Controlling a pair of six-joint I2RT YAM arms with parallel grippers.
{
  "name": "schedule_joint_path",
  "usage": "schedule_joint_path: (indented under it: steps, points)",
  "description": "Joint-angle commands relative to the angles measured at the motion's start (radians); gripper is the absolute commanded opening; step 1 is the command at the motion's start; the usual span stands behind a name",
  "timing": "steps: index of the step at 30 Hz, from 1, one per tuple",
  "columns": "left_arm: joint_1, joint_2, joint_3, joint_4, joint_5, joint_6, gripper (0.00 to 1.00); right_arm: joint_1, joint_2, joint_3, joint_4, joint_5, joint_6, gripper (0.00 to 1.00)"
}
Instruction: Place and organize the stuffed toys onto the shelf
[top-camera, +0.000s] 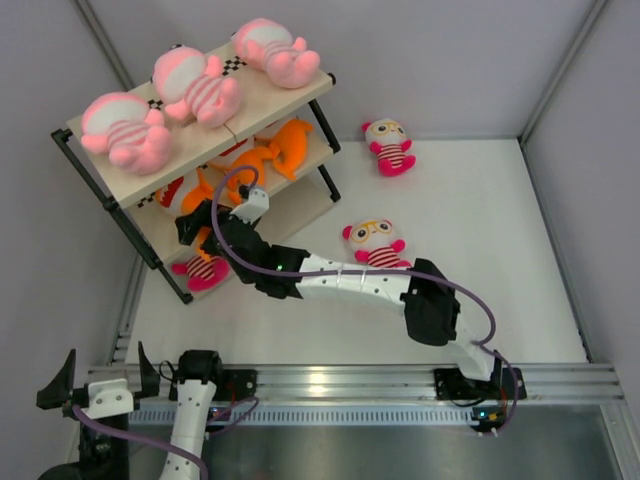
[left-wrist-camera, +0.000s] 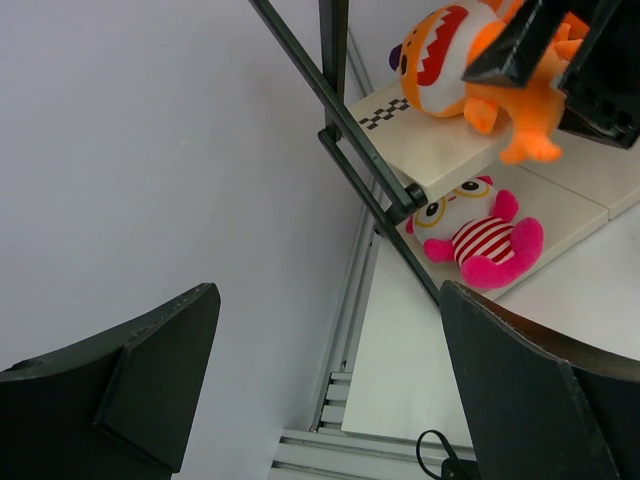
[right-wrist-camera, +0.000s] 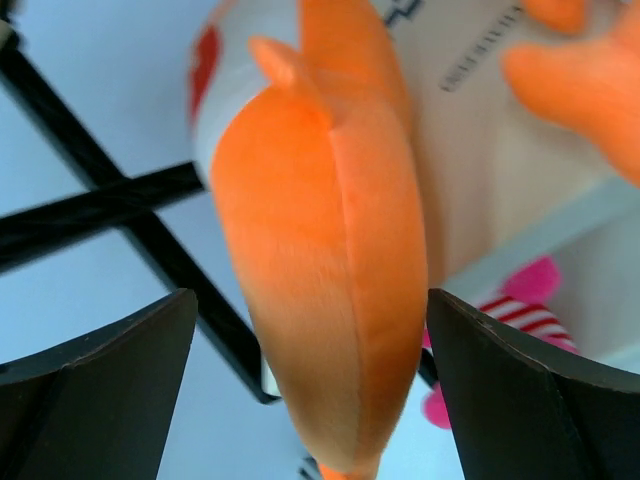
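Observation:
The shelf (top-camera: 262, 92) stands at the far left. Three pale pink toys (top-camera: 195, 82) lie on its top board. Orange fish toys (top-camera: 280, 140) lie on the middle board. One magenta striped doll (top-camera: 203, 270) sits on the bottom board, also in the left wrist view (left-wrist-camera: 480, 240). Two more dolls lie on the table, one far (top-camera: 390, 145), one nearer (top-camera: 375, 240). My right gripper (top-camera: 195, 225) is at the middle board, open, its jaws on either side of an orange toy (right-wrist-camera: 320, 250) with gaps showing. My left gripper (top-camera: 100, 375) is open and empty at the near left.
The right arm (top-camera: 360, 280) stretches across the table from the near right to the shelf, close beside the nearer doll. Grey walls close in the table on the left, back and right. A metal rail (top-camera: 350, 380) runs along the near edge.

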Motion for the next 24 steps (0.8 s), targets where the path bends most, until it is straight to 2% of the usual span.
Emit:
schedule_joint_path:
  steps: [1, 12, 15, 18, 19, 21, 22, 24]
  points:
    - [0.007, -0.007, 0.014, 0.002, -0.006, -0.003, 0.97, -0.011, -0.113, -0.085, -0.054, 0.016, -0.017, 0.97]
    - [0.008, -0.007, 0.002, 0.002, 0.018, -0.006, 0.97, -0.011, -0.187, -0.189, -0.026, -0.019, -0.018, 0.99]
    - [0.008, -0.005, 0.003, 0.001, 0.015, -0.003, 0.97, -0.012, -0.193, -0.208, -0.013, -0.013, -0.004, 0.92]
    - [0.008, -0.005, 0.000, 0.001, 0.018, -0.001, 0.97, -0.012, -0.204, -0.258, 0.038, -0.021, 0.030, 0.65]
    - [0.008, -0.007, 0.000, 0.001, 0.020, -0.003, 0.97, -0.012, -0.205, -0.266, 0.050, -0.023, 0.030, 0.52]
    - [0.008, -0.008, -0.003, 0.001, 0.021, -0.003, 0.97, -0.012, -0.195, -0.258, 0.050, -0.032, 0.042, 0.40]
    - [0.008, -0.008, -0.003, -0.001, 0.018, -0.001, 0.97, -0.014, -0.190, -0.243, 0.041, -0.032, 0.050, 0.25]
    - [0.008, -0.010, -0.003, -0.001, 0.017, 0.000, 0.97, -0.014, -0.181, -0.229, 0.037, -0.036, 0.070, 0.12]
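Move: The orange shark toy on the middle shelf lies between and beyond the right hand's open fingers, its middle about 4 cm ahead, 2 cm left and 2 cm lower. The second orange shark is some 11 cm ahead and 8 cm to the right of that hand, slightly lower; the bottom-shelf panda is about 3 cm ahead, level sideways and roughly 24 cm below. From the left hand, the first shark is about 30 cm ahead, 10 cm right and 9 cm lower. The right hand drops and backs off rightward, about 3.5 cm each, then closes, pinching the shark's tail end. ##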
